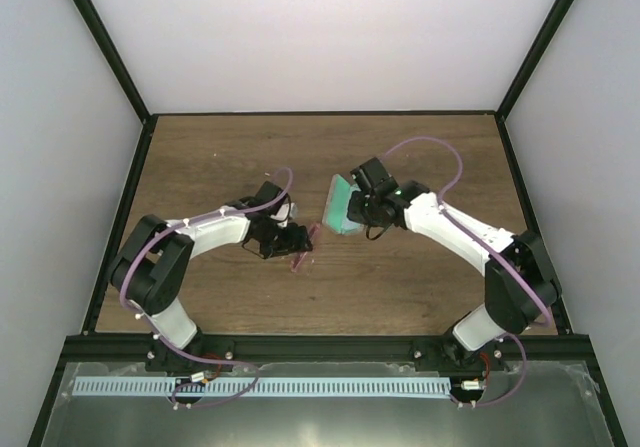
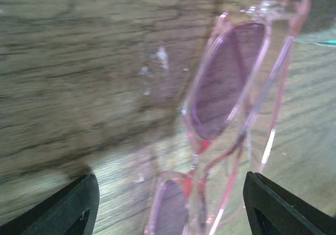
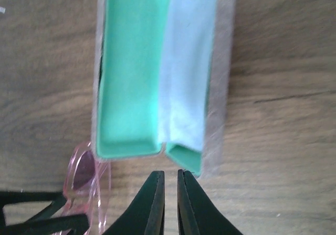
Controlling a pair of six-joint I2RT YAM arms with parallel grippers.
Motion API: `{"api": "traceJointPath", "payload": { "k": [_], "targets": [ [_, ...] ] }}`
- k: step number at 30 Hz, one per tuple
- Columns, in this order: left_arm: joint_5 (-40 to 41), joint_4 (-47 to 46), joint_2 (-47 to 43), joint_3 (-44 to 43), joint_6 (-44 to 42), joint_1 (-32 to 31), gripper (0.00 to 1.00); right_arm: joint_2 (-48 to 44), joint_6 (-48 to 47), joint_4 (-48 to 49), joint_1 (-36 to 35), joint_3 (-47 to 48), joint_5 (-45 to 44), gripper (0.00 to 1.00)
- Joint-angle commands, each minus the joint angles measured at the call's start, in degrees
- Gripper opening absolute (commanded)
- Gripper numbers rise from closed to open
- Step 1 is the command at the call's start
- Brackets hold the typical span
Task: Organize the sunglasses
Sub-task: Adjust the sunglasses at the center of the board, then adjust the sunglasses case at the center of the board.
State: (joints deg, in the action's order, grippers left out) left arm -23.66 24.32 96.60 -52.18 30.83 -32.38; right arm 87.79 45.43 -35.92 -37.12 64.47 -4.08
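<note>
The sunglasses, slim with a pink frame and magenta lenses, lie on the wooden table between the fingers of my left gripper. The jaws stand wide apart on either side of the pair without touching it. In the top view the sunglasses sit just left of the open case. The case has a green lining, and a light blue cloth lies in its right half. My right gripper is shut and empty, just short of the case's near edge. The sunglasses also show in the right wrist view.
The left gripper's black fingers show at the lower left of the right wrist view, close to the case. Black frame posts and white walls bound the table. Both arms meet near the table's middle.
</note>
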Motion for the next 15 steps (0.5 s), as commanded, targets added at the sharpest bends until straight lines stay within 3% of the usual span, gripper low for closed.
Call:
{"api": "traceJointPath", "payload": {
  "k": [1, 15],
  "targets": [
    [6.2, 4.8, -1.5, 0.7, 0.1, 0.3, 0.78, -0.9, -2.6, 0.7, 5.0, 2.7, 0.4, 0.08],
    [7.4, 10.9, -6.5, -6.9, 0.3, 0.3, 0.78, 10.0, -9.9, 6.4, 8.4, 5.8, 3.7, 0.09]
  ]
}}
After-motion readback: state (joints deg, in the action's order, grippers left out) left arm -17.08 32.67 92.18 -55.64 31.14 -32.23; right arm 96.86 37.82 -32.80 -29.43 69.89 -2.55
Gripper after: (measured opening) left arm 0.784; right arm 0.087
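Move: The sunglasses lie just under the left hand's open fingers, their middle about 1 cm ahead, 1 cm right and 1 cm lower. The open case's middle stands some 10 cm ahead and 9 cm right of that hand, at about its height. From the right hand the case's middle is about 6 cm ahead, 3 cm left and 10 cm below. The cloth in the case's right half lies about 2 cm right of that middle, and the sunglasses some 4 cm back and 11 cm left of the right hand. The sunglasses are left on the board as the left hand, fingers already wide and staying so, slides level about 2 cm to its left, then rises some 2.5 cm clear above them. Over the open case, the right hand, still shut, swings forward about 5.5 cm, first veering right and then slightly back left, and starts to sink towards the case without reaching it. ##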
